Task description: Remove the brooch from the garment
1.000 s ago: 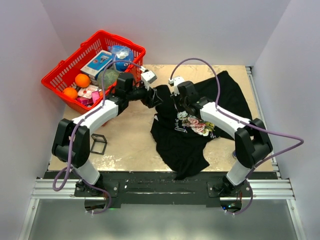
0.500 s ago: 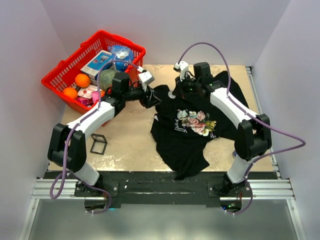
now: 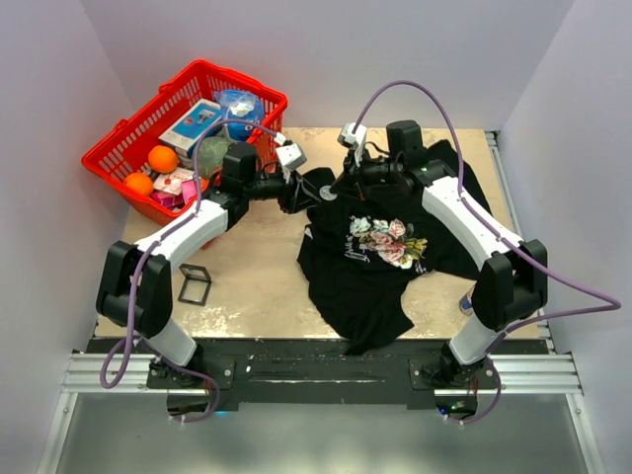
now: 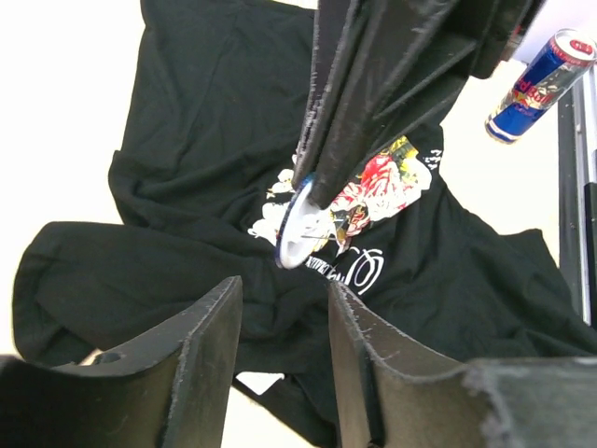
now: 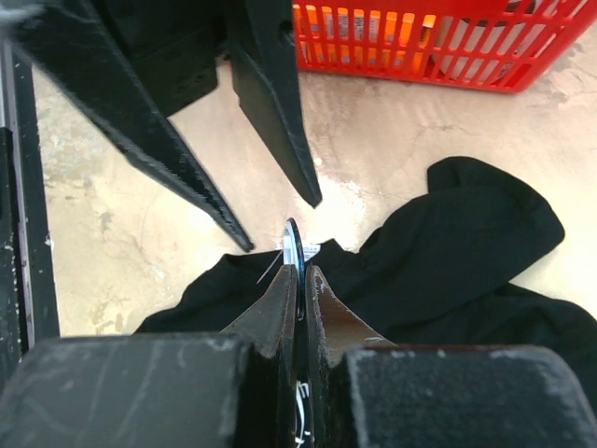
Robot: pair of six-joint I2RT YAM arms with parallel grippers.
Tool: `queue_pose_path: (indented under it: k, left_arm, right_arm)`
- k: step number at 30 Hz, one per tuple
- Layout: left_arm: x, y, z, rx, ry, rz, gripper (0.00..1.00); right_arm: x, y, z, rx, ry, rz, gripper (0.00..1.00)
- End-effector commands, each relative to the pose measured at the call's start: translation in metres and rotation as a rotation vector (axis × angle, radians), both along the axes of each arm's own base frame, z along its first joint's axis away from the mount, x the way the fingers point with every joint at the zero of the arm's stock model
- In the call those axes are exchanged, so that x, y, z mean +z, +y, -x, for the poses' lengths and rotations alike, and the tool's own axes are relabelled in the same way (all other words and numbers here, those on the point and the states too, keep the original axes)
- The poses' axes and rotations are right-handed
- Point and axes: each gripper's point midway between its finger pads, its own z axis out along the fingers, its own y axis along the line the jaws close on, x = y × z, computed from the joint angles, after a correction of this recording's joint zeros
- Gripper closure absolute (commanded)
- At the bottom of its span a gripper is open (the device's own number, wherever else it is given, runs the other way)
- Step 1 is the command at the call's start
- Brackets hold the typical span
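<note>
The garment [image 3: 365,276] is a black T-shirt with a floral print [image 3: 387,240], lying crumpled on the table. My right gripper [image 5: 300,271] is shut on the brooch [image 5: 294,245], a small round blue-rimmed disc held edge-on above the shirt's far left part, its thin pin sticking out sideways. In the left wrist view the brooch [image 4: 297,229] hangs from the right gripper's fingers [image 4: 373,93] over the print. My left gripper [image 4: 284,285] faces it from the left, open with nothing between its fingers. From above, the two grippers, left [image 3: 301,193] and right [image 3: 341,188], nearly meet at the brooch [image 3: 329,195].
A red basket [image 3: 118,148] with oranges, boxes and a blue-and-white container stands at the far left. A blue and silver drink can [image 4: 536,84] stands at the table's right edge, beside the right arm. A small black frame [image 3: 195,284] lies near the left arm.
My right arm has swung from over the print toward the far side, carrying the brooch up near the shirt's collar. The left gripper's jaws have narrowed and stay close to it.
</note>
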Motion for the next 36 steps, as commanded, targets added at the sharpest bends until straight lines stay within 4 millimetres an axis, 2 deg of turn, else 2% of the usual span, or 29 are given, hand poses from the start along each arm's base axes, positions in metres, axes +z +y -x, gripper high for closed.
queue_pose_path:
  k: [1,14,24,33,34,36]
  left_arm:
    - [0.013,-0.006,-0.007,-0.013,-0.017,0.047,0.55]
    - [0.013,-0.013,-0.009,-0.043,0.002,0.071,0.62]
    - [0.012,-0.020,0.003,-0.118,0.024,0.084,0.67]
    - [0.013,-0.022,0.001,-0.120,0.020,0.085,0.84]
    - [0.013,-0.022,0.002,-0.123,0.019,0.085,0.89]
    - [0.013,-0.022,0.002,-0.123,0.022,0.085,0.94]
  right_arm:
    - [0.014,0.002,0.011,0.055,-0.029,-0.031,1.00]
    - [0.006,0.006,0.010,0.058,0.010,-0.039,1.00]
    - [-0.003,0.006,0.002,0.043,0.012,-0.023,1.00]
    - [-0.008,0.007,0.002,0.042,0.029,-0.021,1.00]
    - [-0.009,0.007,0.001,0.042,0.029,-0.021,1.00]
    - [-0.010,0.008,0.001,0.040,0.033,-0.021,1.00]
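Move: The brooch, pinched in the right fingertips, stands about 3 cm to the right of the left hand's half-open fingers and level with them. From the right hand the brooch sticks out about 2 cm left, 1 cm forward and 1 cm below. From the left hand, the garment's floral print lies some 17 cm right, 9 cm back and 20 cm below; the basket is about 28 cm left, 12 cm forward and 12 cm below. Left hand eases about 1.5 cm right and 1 cm down, closing its fingertips on the brooch the right still pinches. ##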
